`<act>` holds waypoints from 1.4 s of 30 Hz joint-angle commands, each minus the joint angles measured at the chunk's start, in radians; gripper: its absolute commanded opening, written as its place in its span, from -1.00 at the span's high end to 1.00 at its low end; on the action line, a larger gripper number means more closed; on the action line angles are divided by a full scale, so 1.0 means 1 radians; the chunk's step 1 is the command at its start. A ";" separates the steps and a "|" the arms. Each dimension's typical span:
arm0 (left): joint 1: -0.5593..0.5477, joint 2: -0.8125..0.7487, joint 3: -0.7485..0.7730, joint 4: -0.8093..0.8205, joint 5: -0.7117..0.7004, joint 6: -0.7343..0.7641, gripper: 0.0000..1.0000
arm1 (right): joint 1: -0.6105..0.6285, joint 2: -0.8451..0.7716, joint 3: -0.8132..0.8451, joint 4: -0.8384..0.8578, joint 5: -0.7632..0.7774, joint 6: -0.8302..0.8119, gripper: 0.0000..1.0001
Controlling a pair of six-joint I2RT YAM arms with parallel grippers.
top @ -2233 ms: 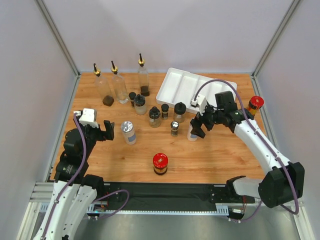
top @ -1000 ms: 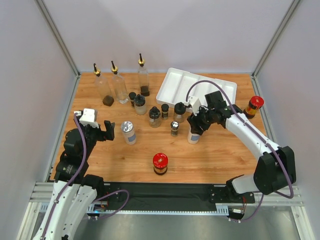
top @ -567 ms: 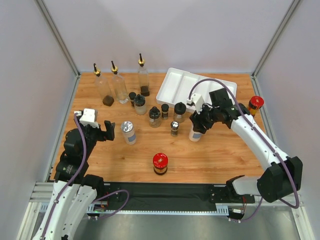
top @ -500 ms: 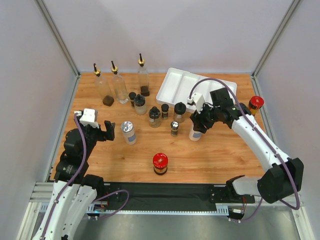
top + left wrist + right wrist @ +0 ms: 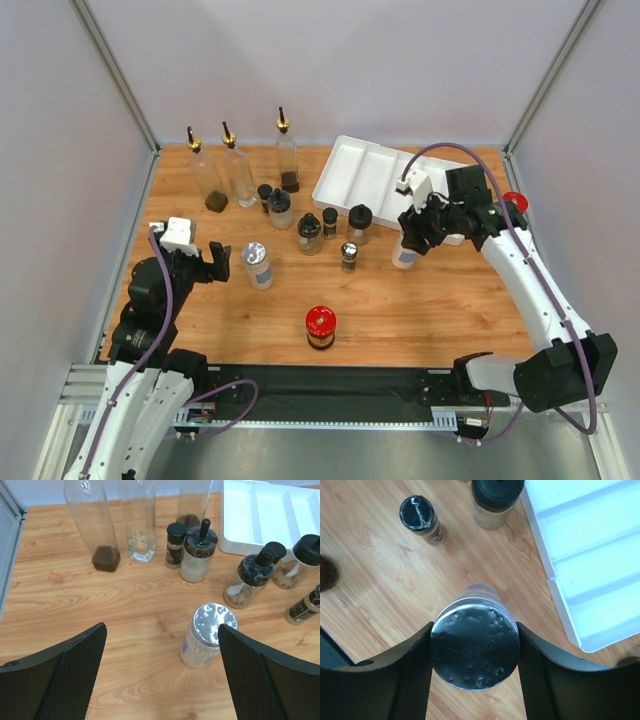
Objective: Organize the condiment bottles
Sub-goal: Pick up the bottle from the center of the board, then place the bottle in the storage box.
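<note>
My right gripper (image 5: 412,238) (image 5: 475,661) is shut on a silver-lidded shaker (image 5: 404,254) (image 5: 475,651), gripped at the lid, just in front of the white tray's near edge. A second silver-lidded shaker (image 5: 257,264) (image 5: 207,634) stands on the wood ahead of my left gripper (image 5: 206,263) (image 5: 162,672), which is open and holds nothing. Three tall pourer bottles (image 5: 238,168) (image 5: 137,517) stand at the back left. Several black-capped jars (image 5: 309,233) (image 5: 248,577) cluster mid-table. One red-lidded jar (image 5: 320,327) stands near the front; another (image 5: 513,201) is half hidden behind the right arm.
The white divided tray (image 5: 352,161) (image 5: 555,597) (image 5: 227,527) lies at the back right, its compartments bare. A small black-capped jar (image 5: 422,520) and a wider one (image 5: 495,500) stand beyond the held shaker. Metal frame posts bound the table's sides.
My right gripper has carried the shaker to the right and slightly back, from beside the small dark jar to the tray's near edge. The left arm has not moved.
</note>
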 commanded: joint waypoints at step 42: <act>-0.010 0.000 0.012 -0.003 -0.001 0.013 -1.00 | -0.372 0.306 0.455 0.129 0.015 0.059 0.83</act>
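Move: The right hand already holds the bottle by its top, clear of the board. The white tray's right-end slot lies about 22 cm ahead, 14 cm right and 14 cm below. The black-capped jar is about 11 cm ahead and 11 cm left, the small spice bottle 3 cm ahead and 13 cm left, and the red-capped jar some 14 cm ahead and 26 cm right. From the idle left hand, that slot is roughly 28 cm ahead and 57 cm right. Rightward at first, then more and more forward, the right hand carries the bottle towards the right end of the white tray, about 12 cm each way. It climbs some 5 cm in the first half and stays near that height after, turning about 20 degrees clockwise while the fingers keep their grip. ##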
